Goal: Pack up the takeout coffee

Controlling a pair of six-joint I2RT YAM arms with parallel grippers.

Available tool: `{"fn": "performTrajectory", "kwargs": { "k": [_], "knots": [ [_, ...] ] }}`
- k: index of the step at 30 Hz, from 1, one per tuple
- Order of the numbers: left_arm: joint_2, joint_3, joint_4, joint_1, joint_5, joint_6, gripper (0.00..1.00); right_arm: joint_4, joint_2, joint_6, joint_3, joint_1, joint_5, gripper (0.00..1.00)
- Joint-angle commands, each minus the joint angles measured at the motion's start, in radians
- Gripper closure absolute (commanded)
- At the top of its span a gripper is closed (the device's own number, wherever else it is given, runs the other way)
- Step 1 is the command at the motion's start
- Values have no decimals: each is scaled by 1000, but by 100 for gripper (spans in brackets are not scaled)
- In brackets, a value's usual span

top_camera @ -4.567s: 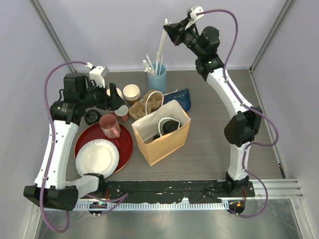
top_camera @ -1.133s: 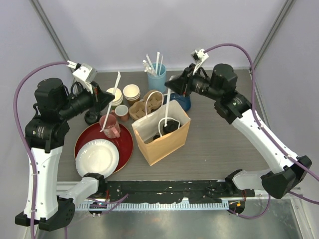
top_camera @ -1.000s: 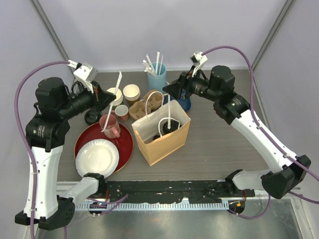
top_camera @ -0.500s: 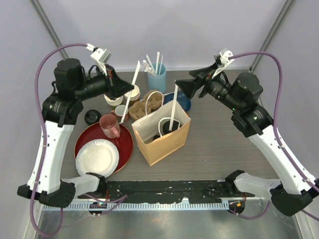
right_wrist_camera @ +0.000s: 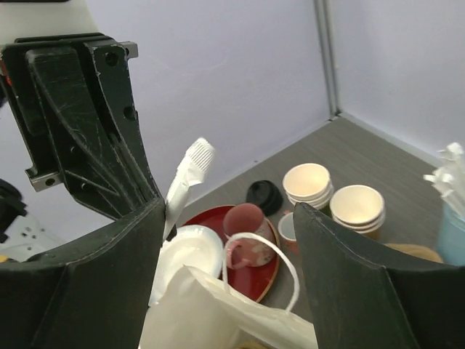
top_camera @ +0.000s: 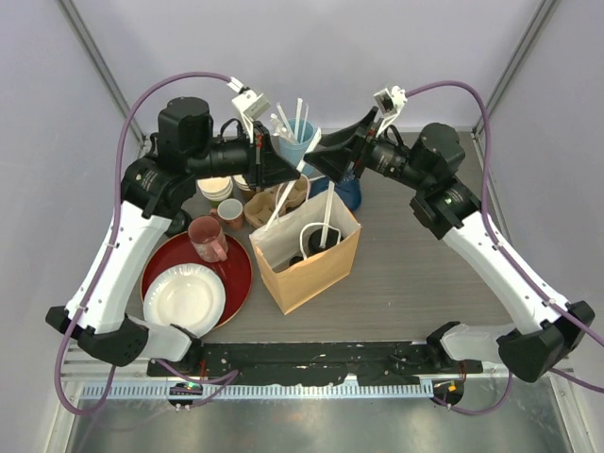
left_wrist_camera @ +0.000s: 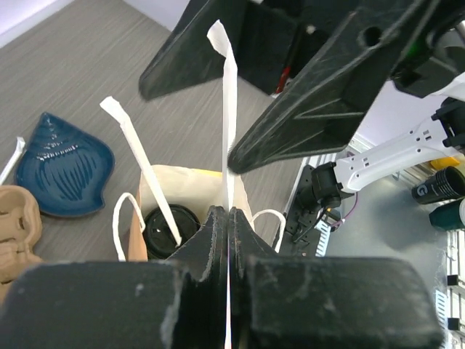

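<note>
The takeout coffee shows only as a black lid [top_camera: 317, 239] [left_wrist_camera: 168, 229] inside the kraft paper bag [top_camera: 321, 274] [left_wrist_camera: 190, 182]; its sides are hidden. A wrapped white straw [top_camera: 327, 213] [left_wrist_camera: 142, 169] stands in the bag beside it. My left gripper [top_camera: 288, 173] [left_wrist_camera: 229, 212] hovers over the bag's back edge, shut on a second wrapped straw [top_camera: 283, 200] [left_wrist_camera: 230, 131] [right_wrist_camera: 185, 180]. My right gripper [top_camera: 323, 156] [right_wrist_camera: 229, 218] faces it, open, and that straw's upper end lies between its fingers [left_wrist_camera: 320, 94], close to one of them.
Behind the bag are a blue cup of straws [top_camera: 296, 143], a blue leaf dish [top_camera: 345, 192] and a cardboard cup carrier [top_camera: 283, 194]. To the left are stacked lidless cups [top_camera: 215, 189] [right_wrist_camera: 309, 185], a pink mug [top_camera: 208, 236] and a white plate [top_camera: 184, 298] on a red plate [top_camera: 238, 274].
My left arm swung right from over the mug to the bag, carrying its straw. My right gripper let go of its straw into the bag, opened, and came up around the left gripper's straw.
</note>
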Motion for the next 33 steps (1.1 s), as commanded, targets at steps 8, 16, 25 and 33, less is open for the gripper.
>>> {"fn": "performTrajectory", "kwargs": {
  "k": [8,16,25,33],
  "knots": [
    [14,56,-16,-24,1,53,100,286,64,224,50,2,-147,66],
    [29,72,-30,-29,-13,66,100,215,85,208,84,0,-173,99],
    [11,72,-89,-28,-97,136,25,-112,-1,-93,122,-9,99,99],
    [-3,89,-153,-24,-271,216,22,-99,-2,-23,20,-12,39,99]
  ]
}}
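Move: The left hand still holds the second straw slanting between its shut fingers. The upper part of this straw lies about 3 cm ahead, 2 cm right and 4 cm above the left hand, and from the open right hand some 3 cm left, 1 cm back and 2 cm up. The paper bag's middle is about 9 cm back, 3 cm left and 30 cm below the right hand, the first straw standing in it 6 cm back, 1 cm left and 19 cm down. While the left hand holds the straw nearly still, the right hand eases about 3 cm left and 2 cm up, slightly back, turning some 10 degrees counter-clockwise, and shuts its fingers on the straw's upper part. Only then does the left hand open wide and let go, backing off a couple of centimetres down, forward and left, while the right hand carries the straw about 3 cm to the right, with some forward and down, its wrist turning back clockwise by about 15 degrees. ##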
